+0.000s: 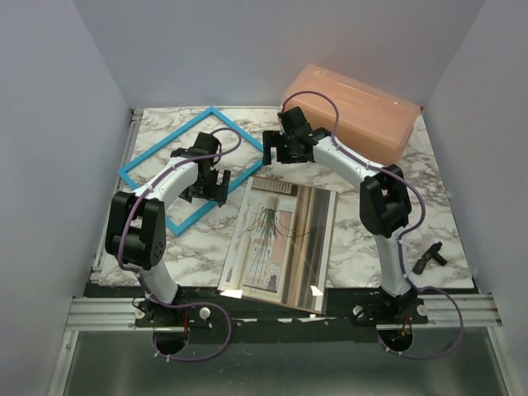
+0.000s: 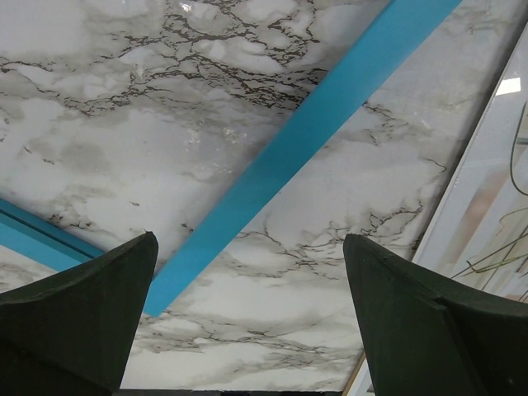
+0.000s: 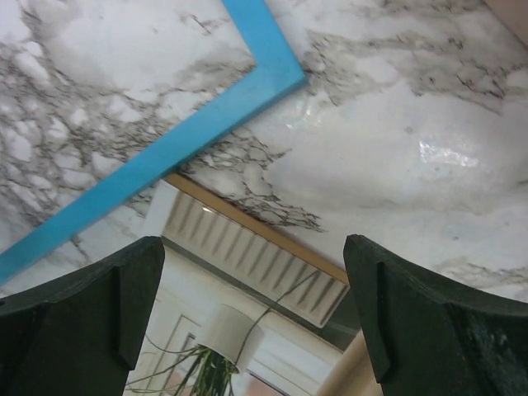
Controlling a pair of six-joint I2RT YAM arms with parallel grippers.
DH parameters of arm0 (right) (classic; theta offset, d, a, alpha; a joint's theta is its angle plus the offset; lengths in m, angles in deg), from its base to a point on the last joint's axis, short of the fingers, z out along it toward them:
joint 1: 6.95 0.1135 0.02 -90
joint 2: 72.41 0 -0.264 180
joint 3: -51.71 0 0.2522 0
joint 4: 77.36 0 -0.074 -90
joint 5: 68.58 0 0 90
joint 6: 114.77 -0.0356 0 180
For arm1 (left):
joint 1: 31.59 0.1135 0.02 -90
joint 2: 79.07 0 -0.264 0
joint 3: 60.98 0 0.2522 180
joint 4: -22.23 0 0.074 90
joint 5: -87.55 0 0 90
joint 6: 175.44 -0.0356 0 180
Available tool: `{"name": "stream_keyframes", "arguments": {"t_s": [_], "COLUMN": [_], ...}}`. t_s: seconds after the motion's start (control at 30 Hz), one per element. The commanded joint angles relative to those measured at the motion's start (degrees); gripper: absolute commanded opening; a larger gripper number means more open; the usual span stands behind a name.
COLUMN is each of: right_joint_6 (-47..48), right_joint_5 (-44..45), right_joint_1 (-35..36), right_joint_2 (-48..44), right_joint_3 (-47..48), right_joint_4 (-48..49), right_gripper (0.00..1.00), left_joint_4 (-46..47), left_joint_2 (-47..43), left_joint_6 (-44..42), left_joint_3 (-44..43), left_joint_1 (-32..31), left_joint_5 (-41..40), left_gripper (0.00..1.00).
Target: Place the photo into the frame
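The frame [image 1: 165, 139] lies blue face up on the marble table, at the back left. The photo [image 1: 285, 243], a potted plant by a window, lies flat in the middle, reaching the near edge. My left gripper [image 1: 209, 194] hovers open over the frame's near-right bar [image 2: 313, 132], with the photo's left edge [image 2: 495, 198] just to its right. Nothing sits between its fingertips [image 2: 249, 239]. My right gripper [image 1: 276, 157] hangs open above the photo's far edge [image 3: 247, 289], beside the frame's right corner [image 3: 190, 132]. It [image 3: 254, 243] holds nothing.
A peach plastic box [image 1: 351, 111] stands at the back right, close behind the right arm. A small black tool [image 1: 429, 258] lies near the table's right front edge. A thin tan strip [image 3: 256, 223] borders the photo's far side. Pale walls enclose the marble table [image 1: 371, 239].
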Motion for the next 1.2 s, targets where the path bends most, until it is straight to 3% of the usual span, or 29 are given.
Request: {"name": "stream_keyframes", "arguments": {"t_s": [0.0, 0.13, 0.3, 0.77, 1.17], "right_joint_6": [1.5, 0.0, -1.6, -1.2, 0.2], "right_joint_5": [6.6, 13.2, 17.7, 17.3, 18.5], "right_joint_1": [0.5, 0.3, -1.5, -8.8, -14.1], "right_joint_2": [1.4, -2.5, -3.0, 0.0, 4.6], "right_joint_3": [0.9, -6.3, -8.3, -4.5, 4.1], "right_joint_4": [-9.7, -6.5, -6.9, -7.0, -9.3], "right_gripper": [1.00, 1.00, 1.00, 1.00, 1.00], "left_joint_4": [-1.0, -1.3, -1.5, -1.9, -2.1], "left_joint_2": [1.2, 1.6, 2.0, 2.5, 2.9], "left_joint_6": [-0.7, -0.7, -0.9, -1.1, -1.3], "left_joint_3": [-1.6, -1.9, -1.8, -2.0, -1.9], "left_joint_1": [0.1, 0.1, 0.0, 0.1, 0.1], "left_joint_5": [-2.9, -3.5, -3.9, -4.2, -4.9], "left_gripper": [0.98, 0.98, 0.98, 0.98, 0.98]}}
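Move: The pink box's middle lies about 21 cm right and 12 cm ahead of the empty right gripper, roughly 4 cm below it. From that gripper the photo's middle is some 25 cm back and straight in line, and the blue frame's middle about 26 cm left and 2 cm ahead, both around 12 cm lower. From the left gripper the box lies about 44 cm right and 26 cm ahead, near its own height. Shove the pink box aside with the wrist and forearm of the right arm, gripper kept wide open. Sweep right about 15 cm, at first sinking some 6 cm and drawing slightly back, then going on right with a forward push of about 5 cm and a small rise. Meanwhile turn the hand some 20 degrees clockwise and roll its left side down. ##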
